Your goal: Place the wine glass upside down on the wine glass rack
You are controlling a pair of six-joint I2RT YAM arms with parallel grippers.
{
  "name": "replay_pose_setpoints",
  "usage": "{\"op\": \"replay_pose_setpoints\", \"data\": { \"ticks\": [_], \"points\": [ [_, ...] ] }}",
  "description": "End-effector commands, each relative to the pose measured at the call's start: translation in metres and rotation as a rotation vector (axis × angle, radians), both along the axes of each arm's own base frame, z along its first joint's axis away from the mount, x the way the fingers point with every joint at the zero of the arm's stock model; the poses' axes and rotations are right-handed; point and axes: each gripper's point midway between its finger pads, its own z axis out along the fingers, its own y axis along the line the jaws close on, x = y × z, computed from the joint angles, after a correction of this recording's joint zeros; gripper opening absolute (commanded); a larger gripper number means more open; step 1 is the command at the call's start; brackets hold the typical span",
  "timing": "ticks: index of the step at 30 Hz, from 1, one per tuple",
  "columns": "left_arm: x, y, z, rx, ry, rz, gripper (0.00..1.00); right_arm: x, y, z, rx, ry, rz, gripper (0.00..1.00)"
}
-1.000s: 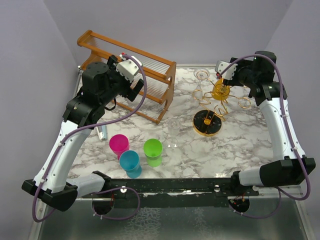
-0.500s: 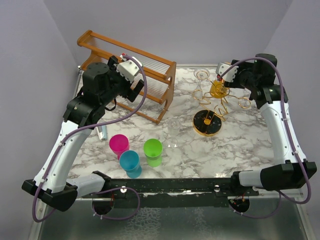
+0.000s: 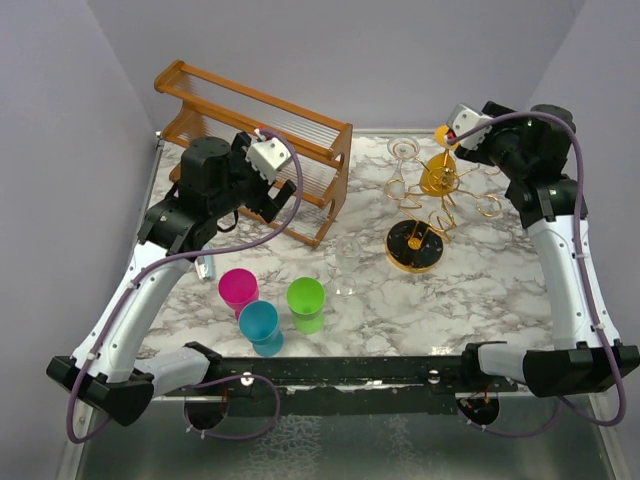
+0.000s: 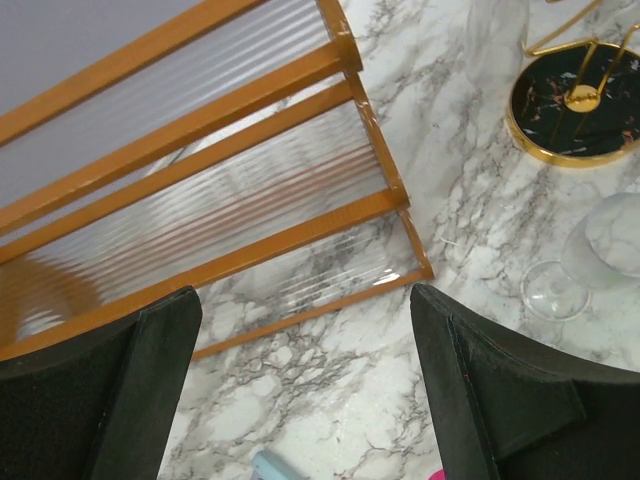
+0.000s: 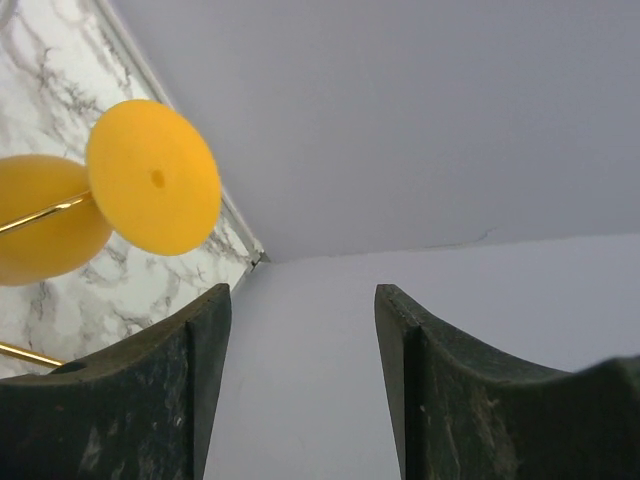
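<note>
A yellow wine glass (image 3: 440,178) hangs upside down in the gold wire wine glass rack (image 3: 415,247), its round foot (image 5: 153,176) uppermost. My right gripper (image 3: 457,138) is raised just behind and right of that foot. It is open, with only the wall between its fingers (image 5: 300,330). A clear glass (image 3: 401,165) hangs on the rack's far left arm. Another clear wine glass (image 3: 347,262) stands upright on the marble left of the rack's black base (image 4: 580,100). My left gripper (image 3: 277,197) hovers wide open and empty (image 4: 305,300) over the wooden shelf's front edge.
The brown slatted shelf (image 3: 255,150) takes up the back left. Pink (image 3: 238,290), blue (image 3: 259,325) and green (image 3: 306,300) cups stand near the front. Walls close in the back and both sides.
My right gripper has drawn up and back from the yellow glass, which stays hanging on the rack. My left arm has shifted a little down.
</note>
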Motion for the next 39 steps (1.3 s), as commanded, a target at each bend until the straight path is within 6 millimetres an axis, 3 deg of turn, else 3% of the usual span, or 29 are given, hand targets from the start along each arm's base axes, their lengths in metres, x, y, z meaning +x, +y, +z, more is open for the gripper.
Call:
{"op": "replay_pose_setpoints", "data": {
  "ticks": [1,8,21,30,35,39],
  "points": [
    [-0.017,-0.018,-0.02,-0.051,0.099,-0.103,0.87,-0.011,-0.014,0.04,0.181,-0.132,-0.123,0.6],
    [-0.029,-0.057,-0.047,-0.159,0.282,-0.237,0.84,-0.048,-0.015,0.05,0.383,-0.191,-0.162,0.62],
    [-0.032,-0.118,-0.087,-0.055,0.425,-0.329,0.71,-0.106,0.029,0.031,0.558,0.014,0.017,0.8],
    [-0.043,-0.142,-0.107,0.011,0.501,-0.388,0.6,-0.109,0.031,0.025,0.584,0.034,0.019,0.79],
    [-0.049,-0.147,-0.117,0.07,0.511,-0.412,0.47,-0.112,0.032,0.039,0.616,0.013,0.023,0.79],
    [-0.055,-0.15,-0.126,0.117,0.525,-0.428,0.43,-0.114,0.033,0.04,0.623,0.016,0.027,0.79]
  ]
}}
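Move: From my left hand, the clear wine glass standing on the table is about 17 cm right, some 7 cm back and 28 cm below. The green cup is roughly 9 cm left of that glass and 11 cm nearer me; the glass rack's right end is about 19 cm beyond it and 4 cm left. From my right hand, the clear glass is around 31 cm left, 17 cm back and 29 cm lower; the hanging yellow glass is about 7 cm left, 3 cm ahead and 8 cm lower. I swing my empty left hand about 15 cm right and 13 cm down, drawing back 5 cm, towards the clear wine glass. Its fingers tip some 30 degrees downward and turn clockwise while closing to about half open. Meanwhile my right hand backs off about 10 cm from the yellow glass, rising slightly, rolling its left side up and opening wider. ##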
